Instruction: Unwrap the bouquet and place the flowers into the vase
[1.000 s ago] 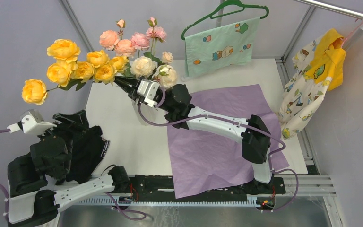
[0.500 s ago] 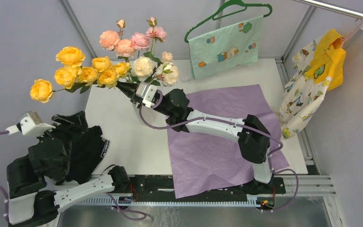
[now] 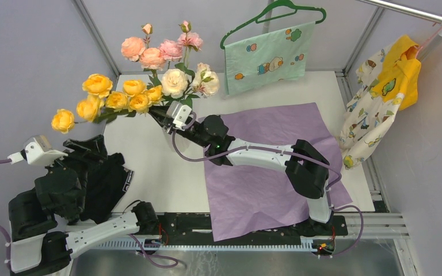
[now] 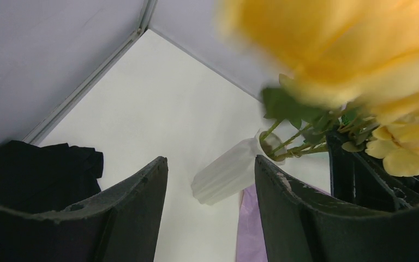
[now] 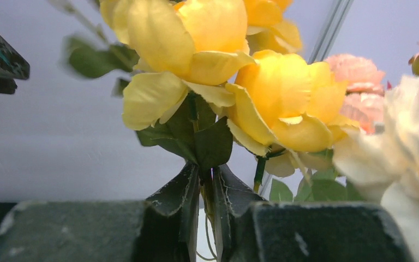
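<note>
The yellow flowers (image 3: 115, 100) lean out to the left, their stems gathered at the vase mouth. My right gripper (image 3: 158, 113) is shut on those stems just above the vase; in the right wrist view the gripper (image 5: 207, 173) pinches a green stem under the yellow flowers (image 5: 273, 103). Pink flowers (image 3: 158, 50) and cream flowers (image 3: 175, 80) stand upright behind. The white ribbed vase (image 4: 232, 172) shows in the left wrist view with stems in its mouth; from above the gripper hides it. The bouquet's purple paper (image 3: 265, 167) lies spread flat. My left gripper (image 4: 210, 164) is open and empty, well back.
A mint-green patterned cloth (image 3: 267, 54) hangs on a green hanger at the back. A yellow and patterned garment (image 3: 383, 98) hangs at the right. A black cloth (image 3: 106, 178) lies by the folded left arm (image 3: 63, 190). Tent walls close in on the table (image 3: 144, 167).
My right gripper has come down and to the right with the yellow flowers, bringing them closer to the vase. The left arm has stayed put.
</note>
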You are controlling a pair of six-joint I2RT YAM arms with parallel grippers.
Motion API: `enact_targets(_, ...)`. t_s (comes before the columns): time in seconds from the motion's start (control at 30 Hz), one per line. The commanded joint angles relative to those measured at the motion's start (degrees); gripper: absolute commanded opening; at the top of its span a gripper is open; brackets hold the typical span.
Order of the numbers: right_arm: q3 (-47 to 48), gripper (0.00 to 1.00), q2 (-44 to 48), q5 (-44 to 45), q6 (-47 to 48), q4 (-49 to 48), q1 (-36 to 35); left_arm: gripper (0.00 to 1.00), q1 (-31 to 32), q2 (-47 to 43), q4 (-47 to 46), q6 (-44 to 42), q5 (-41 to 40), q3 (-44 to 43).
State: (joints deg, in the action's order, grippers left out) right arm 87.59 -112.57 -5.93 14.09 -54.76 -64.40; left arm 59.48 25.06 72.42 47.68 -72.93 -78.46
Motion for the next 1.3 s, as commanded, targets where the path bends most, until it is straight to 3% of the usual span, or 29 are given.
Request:
enact_targets(0.0,-1.6,0.19,0.5,3.6,-2.8,-2.1,-0.3,0.66,-0.1,-0.3,-1.8,-1.0,0.3,-0.2)
enact_targets(0.33,-6.6,0.31,0.8,8.4,-4.8,-2.0,-0.3,0.66,-0.2,0.2,-1.8,-0.8,0.5,0.0)
enact_targets(0.5,-8.0,0.41,0.9,9.0,-5.9,-1.8,-0.3,0.66,-0.2,0.1,-1.8,-0.7,0.9,-0.1)
enact_targets(0.7,-11.7,0.71,2.9,9.3,-7.4,-3.1,-0.3,0.66,-0.2,-0.1,-1.8,-0.7,0.8,0.2)
enact_targets(0.8,-13.9,0.79,4.5,9.3,-7.8,-3.6,-0.3,0.66,-0.2,-0.1,-1.8,-0.4,0.8,0.6)
enact_targets(1.27,-27.6,0.89,12.3,8.1,-12.6,-8.6,-0.9,0.67,-0.2,-0.4,-1.6,0.2,1.1,0.8)
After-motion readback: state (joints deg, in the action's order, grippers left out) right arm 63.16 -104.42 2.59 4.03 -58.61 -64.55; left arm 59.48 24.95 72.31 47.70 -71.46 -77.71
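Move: Just below the right hand is the vase mouth, roughly 6 cm farther out, 2 cm to its right and 12 cm down; the yellow roses' stems are between the barely parted fingertips. Their blooms spread some 9 cm to this hand's left, 2 cm ahead and 4 cm up, with the white roses about 7 cm ahead and 9 cm right, roughly level. For the left hand, the vase mouth is about 17 cm ahead, 18 cm right and 10 cm down. Lowering the yellow roses' stems farther into the vase, the right hand sinks about 11 cm, drifting slightly forward, while the wrist tips some 15 degrees down and the fingers spread from barely parted to nearly wide open. With the stems let go, it draws back about 5 cm to the right, off the flowers. ##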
